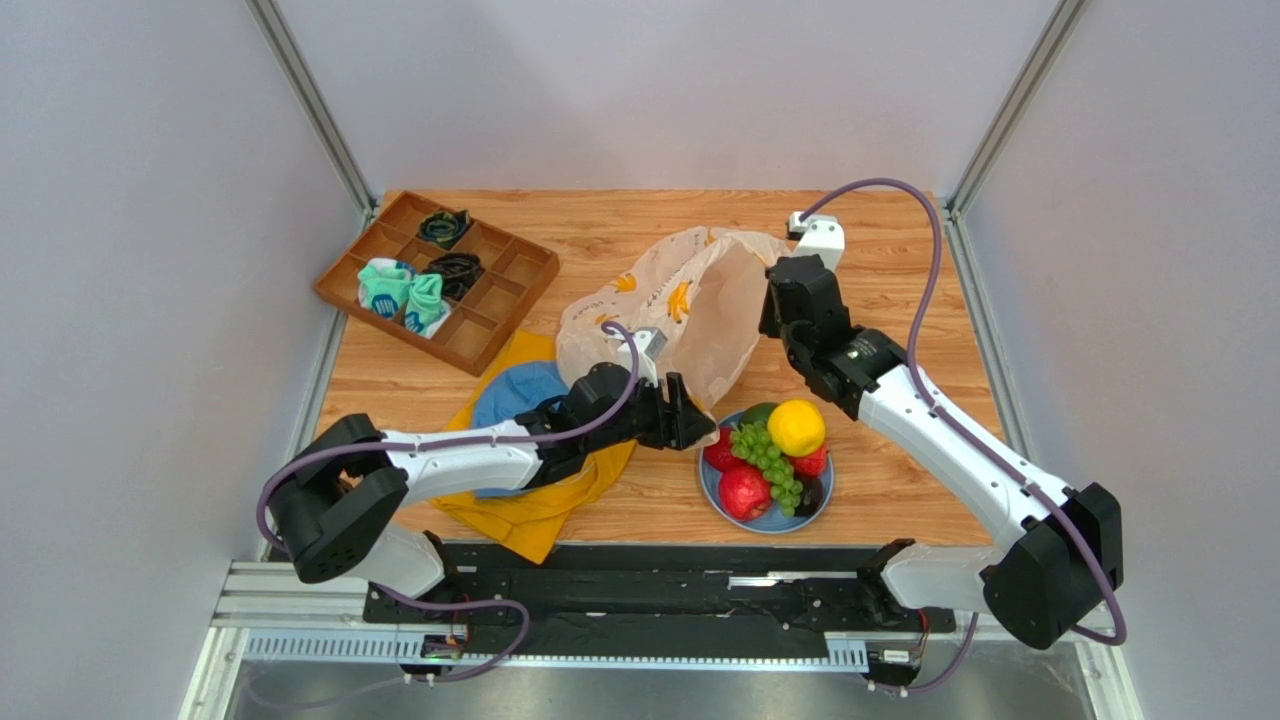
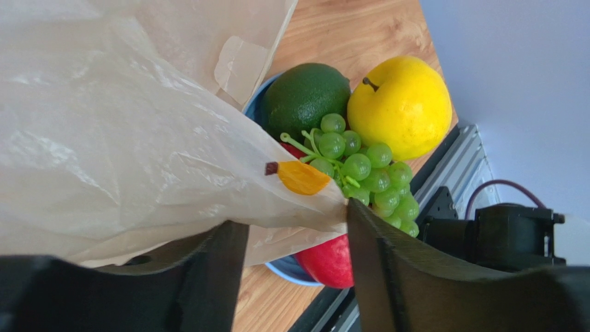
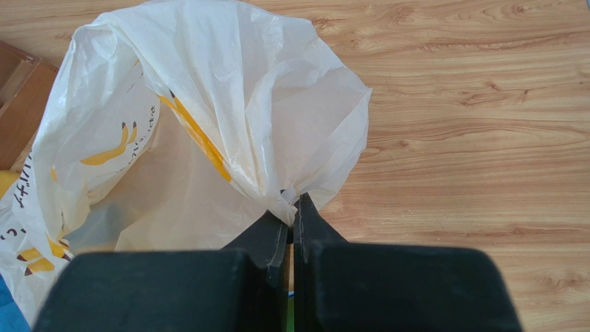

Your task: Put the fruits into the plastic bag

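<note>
The plastic bag (image 1: pixel 676 308) lies mid-table, its mouth held open toward the blue plate (image 1: pixel 709 492). On the plate are a yellow apple (image 1: pixel 796 426), green grapes (image 1: pixel 769 450), red fruits (image 1: pixel 744 491), a green oval fruit (image 1: pixel 759 414) and a dark plum (image 1: pixel 809 498). My right gripper (image 3: pixel 291 211) is shut on the bag's upper rim and holds it up. My left gripper (image 2: pixel 294 232) is open, with the bag's lower edge (image 2: pixel 138 159) lying between its fingers, just left of the plate. In the left wrist view the yellow apple, grapes (image 2: pixel 367 173) and green fruit (image 2: pixel 305 97) are close ahead.
A brown compartment tray (image 1: pixel 496 308) with small items stands at the back left. A yellow cloth (image 1: pixel 526 510) and a blue hat (image 1: pixel 511 393) lie under my left arm. A metal rail (image 1: pixel 601 600) runs along the near edge.
</note>
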`<state>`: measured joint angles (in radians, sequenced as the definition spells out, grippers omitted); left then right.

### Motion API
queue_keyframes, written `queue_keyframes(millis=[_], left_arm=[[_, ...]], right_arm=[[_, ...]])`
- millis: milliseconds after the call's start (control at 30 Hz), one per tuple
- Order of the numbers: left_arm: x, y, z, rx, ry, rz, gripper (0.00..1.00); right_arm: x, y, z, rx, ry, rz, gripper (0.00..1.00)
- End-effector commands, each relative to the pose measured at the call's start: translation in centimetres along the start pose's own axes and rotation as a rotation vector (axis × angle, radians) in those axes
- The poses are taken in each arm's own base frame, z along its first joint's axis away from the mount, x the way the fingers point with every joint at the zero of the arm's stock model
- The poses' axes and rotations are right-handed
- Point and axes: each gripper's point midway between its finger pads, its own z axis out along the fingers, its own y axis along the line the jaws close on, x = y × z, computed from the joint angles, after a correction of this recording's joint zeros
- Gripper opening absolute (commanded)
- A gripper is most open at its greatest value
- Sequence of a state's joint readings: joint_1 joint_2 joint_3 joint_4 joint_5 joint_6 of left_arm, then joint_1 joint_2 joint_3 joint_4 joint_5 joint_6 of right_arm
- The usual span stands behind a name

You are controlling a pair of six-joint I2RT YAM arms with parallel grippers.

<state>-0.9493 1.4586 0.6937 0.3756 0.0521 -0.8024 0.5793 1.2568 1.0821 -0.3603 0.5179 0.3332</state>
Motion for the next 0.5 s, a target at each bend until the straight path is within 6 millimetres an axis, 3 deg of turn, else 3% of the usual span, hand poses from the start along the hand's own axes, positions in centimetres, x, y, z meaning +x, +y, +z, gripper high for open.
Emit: queue_keyframes(millis=[0,300,467], left_arm=[[-3.5,-1.6,0.2,0.037,-0.15,-0.012,0.57],[-6.6,-1.4,0.0,-0.019,-0.269,0.04,0.28],[-10.1,-1.4,-2.2,-0.048,-0.362,0.098,0.0]], right_arm=[[-2.3,0.0,-1.0,-0.008,-0.066,0.051,0.0],[-2.3,-0.5,-1.4,0.007,-0.071,0.042,0.0],[-2.8,-1.7,-2.1,0.047,-0.092,0.029,0.0]])
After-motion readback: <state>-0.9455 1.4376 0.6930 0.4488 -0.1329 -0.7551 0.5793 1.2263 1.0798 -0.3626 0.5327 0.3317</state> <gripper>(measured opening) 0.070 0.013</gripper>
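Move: The left hand's open fingers already straddle the plastic bag's near rim at its banana print, roughly 1 cm ahead of the hand. From this hand the fruit bowl is about 5 cm back, 8 cm right and 10 cm below; the yellow fruit is level with it, some 11 cm right and 7 cm lower, and the avocado about 2 cm ahead, 6 cm right and 8 cm lower. That near rim lies some 14 cm back, 9 cm left and 9 cm below the right hand. Forward some 4 cm and about 2 cm up, away from the fruit bowl, the left hand travels while its wide-open fingers close almost shut and pinch the bag's near rim; its wrist swings about 10 degrees counter-clockwise and the fingertips lift a little. The right hand keeps its pinch on the opposite side of the rim and rises about a centimetre. ##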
